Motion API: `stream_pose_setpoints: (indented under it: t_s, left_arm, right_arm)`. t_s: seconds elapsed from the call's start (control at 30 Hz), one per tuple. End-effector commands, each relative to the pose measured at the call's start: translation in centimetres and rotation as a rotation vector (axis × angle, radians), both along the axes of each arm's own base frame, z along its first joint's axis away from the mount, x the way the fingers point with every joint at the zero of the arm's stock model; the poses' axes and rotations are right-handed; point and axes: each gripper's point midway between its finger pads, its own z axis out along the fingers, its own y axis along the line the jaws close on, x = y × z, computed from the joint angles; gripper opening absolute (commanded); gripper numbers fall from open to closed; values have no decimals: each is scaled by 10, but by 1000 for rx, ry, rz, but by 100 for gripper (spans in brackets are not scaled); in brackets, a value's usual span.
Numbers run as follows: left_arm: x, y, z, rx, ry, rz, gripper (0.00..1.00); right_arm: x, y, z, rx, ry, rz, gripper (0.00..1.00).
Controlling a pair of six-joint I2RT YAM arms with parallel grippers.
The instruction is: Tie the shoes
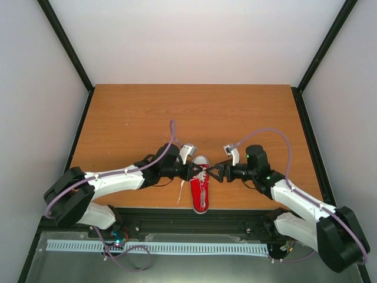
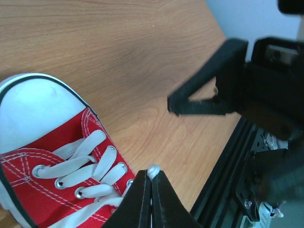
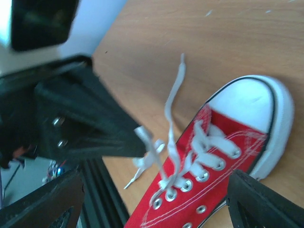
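Observation:
The shoe (image 1: 200,190), a small red canvas sneaker with a white toe cap, lies near the table's front edge, toe pointing away from the arms. My left gripper (image 1: 196,171) reaches in from the shoe's left and is shut on a white lace (image 2: 153,171) just above the eyelets. That pinched lace (image 3: 151,151) runs taut from the top eyelets up to the left gripper's tip (image 3: 138,140). A second lace (image 3: 174,97) hangs loose and blurred above the shoe (image 3: 228,190). My right gripper (image 3: 156,192) stands open over the shoe's right side, its fingers (image 3: 50,202) wide apart and holding nothing.
The wooden table (image 1: 147,112) stretches behind the shoe between white walls. A black rail (image 1: 177,215) runs along the near edge, close under both grippers. A lace end (image 1: 179,196) trails onto the table left of the shoe. The right gripper's black fingers (image 2: 197,97) hover near the left gripper.

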Motion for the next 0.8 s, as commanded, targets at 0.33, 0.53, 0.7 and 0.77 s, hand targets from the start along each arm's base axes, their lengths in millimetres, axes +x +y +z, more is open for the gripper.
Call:
stream_pose_setpoints:
  t_s: [0.33, 0.53, 0.7, 0.77]
  left_arm:
    - [5, -19, 6, -33, 87, -1, 1]
    - [6, -20, 3, -26, 96, 6, 1]
    - [7, -21, 3, -27, 99, 6, 1]
    - [7, -21, 2, -24, 101, 7, 1]
  right_arm:
    - [-17, 24, -11, -119, -250, 77, 75]
    - [-14, 41, -18, -134, -257, 102, 67]
    - [-12, 52, -18, -130, -260, 108, 60]
    - [-8, 54, -20, -142, -261, 92, 54]
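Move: Just beyond the right hand's open fingers, the white lace strand hanging from the left hand's shut tips lies about 4 cm to its left, 2 cm back and 3 cm below. The lace crossing on the shoe is roughly 4 cm left and 6 cm down, with the toe cap some 6 cm farther out than the crossing. A loose lace tail lies around 12 cm left, 5 cm back and 11 cm below. From the left hand, that crossing is about 1 cm ahead and 5 cm below. Swinging back a couple of centimetres at first, then reaching left and sinking, about 4 cm each way, the right hand brings its open fingers around the lace at the left fingertips, tipping them further down and narrowing the gap by roughly a third without shutting. The left hand keeps its pinch on the lace and eases about 1 cm down and 1 cm to the right. ##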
